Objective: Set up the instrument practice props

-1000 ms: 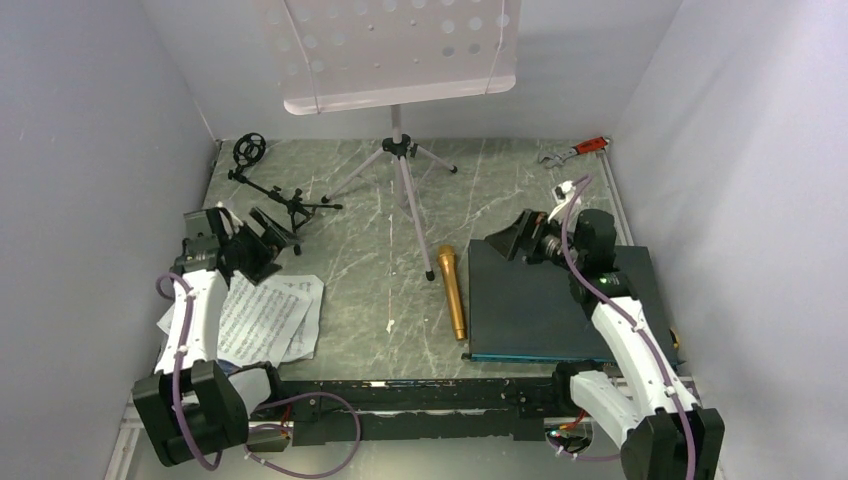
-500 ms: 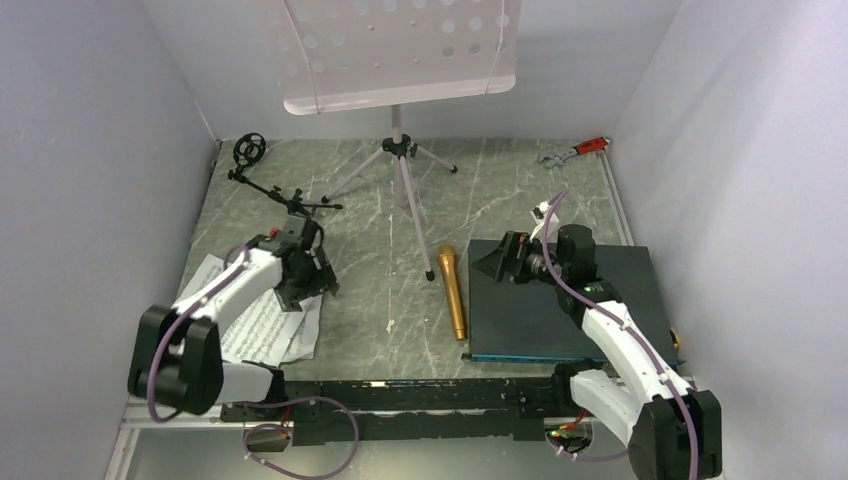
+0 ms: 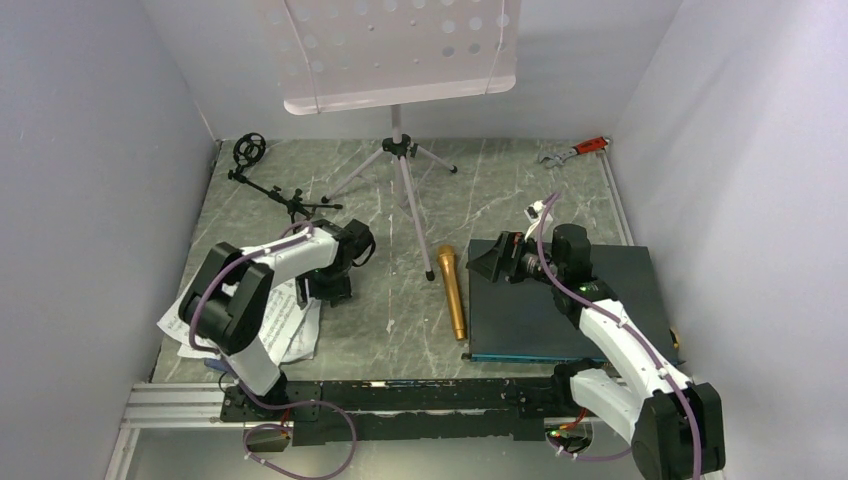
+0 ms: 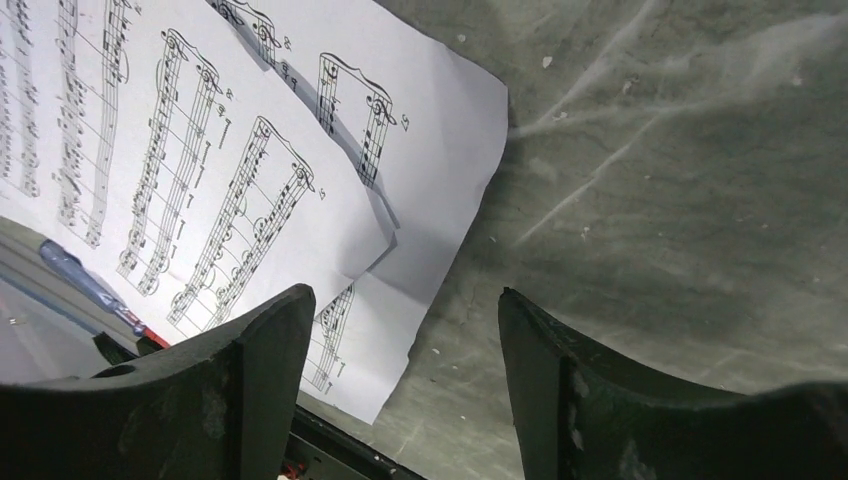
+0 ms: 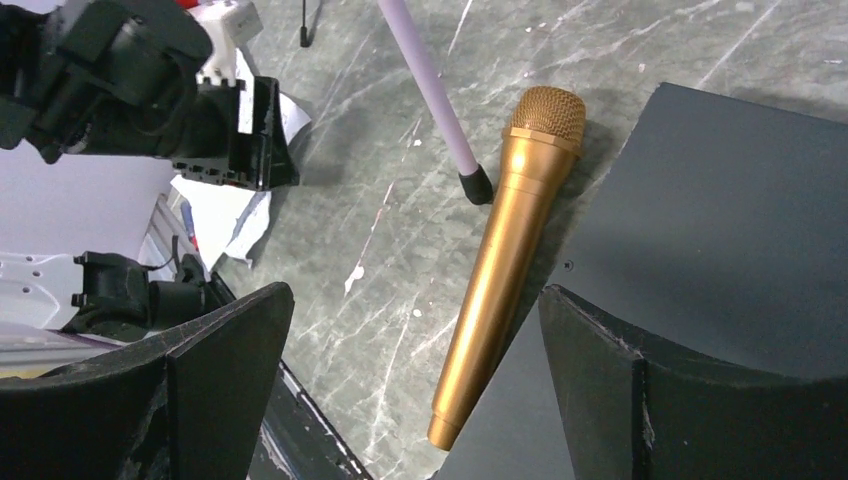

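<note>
The white sheet-music pages (image 3: 272, 322) lie overlapping at the near left of the table. My left gripper (image 3: 330, 290) hangs over their right edge; in the left wrist view it (image 4: 403, 295) is open, with the paper edge (image 4: 420, 200) and bare table below its jaws. The gold microphone (image 3: 453, 292) lies flat against the dark board's left edge. My right gripper (image 3: 490, 265) hovers open just right of it, and the right wrist view shows the microphone (image 5: 500, 270) between and below the open jaws (image 5: 415, 290). The pale music stand (image 3: 400, 50) stands on its tripod (image 3: 400, 165) at the back. The black mic stand (image 3: 275, 190) lies on its side at the back left.
A dark flat board (image 3: 570, 315) lies under the right arm. A red-handled wrench (image 3: 575, 150) sits in the back right corner. One tripod leg (image 5: 430, 90) ends close to the microphone head. A blue-handled item (image 4: 85, 285) peeks out from under the pages. Walls enclose three sides.
My left arm has come down and nearer, from beside the mic stand to the pages' right edge, and its jaws have narrowed a little. The right gripper has shifted slightly left toward the microphone.
</note>
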### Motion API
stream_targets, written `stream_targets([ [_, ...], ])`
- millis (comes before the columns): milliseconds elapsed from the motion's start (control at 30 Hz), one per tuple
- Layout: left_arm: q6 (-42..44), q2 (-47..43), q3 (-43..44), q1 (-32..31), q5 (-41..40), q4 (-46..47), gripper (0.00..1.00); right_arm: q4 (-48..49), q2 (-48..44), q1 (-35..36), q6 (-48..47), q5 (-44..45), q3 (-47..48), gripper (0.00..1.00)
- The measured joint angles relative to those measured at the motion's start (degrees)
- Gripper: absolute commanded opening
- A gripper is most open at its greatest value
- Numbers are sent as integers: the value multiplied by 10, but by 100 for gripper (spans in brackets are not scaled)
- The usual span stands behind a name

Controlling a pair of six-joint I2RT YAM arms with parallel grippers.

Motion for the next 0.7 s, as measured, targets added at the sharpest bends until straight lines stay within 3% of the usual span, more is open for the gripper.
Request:
stream_targets([
  [300, 0, 34, 9, -7, -33, -15, 49, 9, -12, 4, 2, -2, 0, 97],
  [433, 4, 43, 9, -7, -38, -14, 33, 14, -16, 5, 5, -3, 0, 97],
  [533, 7, 49, 9, -7, -38, -12, 16, 16, -16, 7, 10, -5, 0, 97],
  [700, 19, 50, 9, -7, -37, -6, 4, 20, -16, 11, 14, -7, 0, 97],
])
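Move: The sheet music's right edge lies almost directly under my left hand, within about 1 cm to the left and some 2 cm below; the middle of the pages is about 14 cm left and 3 cm back. The pen lies roughly 21 cm left and 14 cm back, the black folded stand about 19 cm ahead and 8 cm left. From my right hand that edge is some 30 cm left, 4 cm back and 14 cm below. I shut my left fingers from about three-quarters open to nearly closed on the right edge of the sheet music, pinching the paper at the fingertips, while that hand, still pointing down, eases about 1 cm left towards the pages and 1 cm down. My right hand stays wide open and drifts up about 1.5 cm, clear of the microphone. ##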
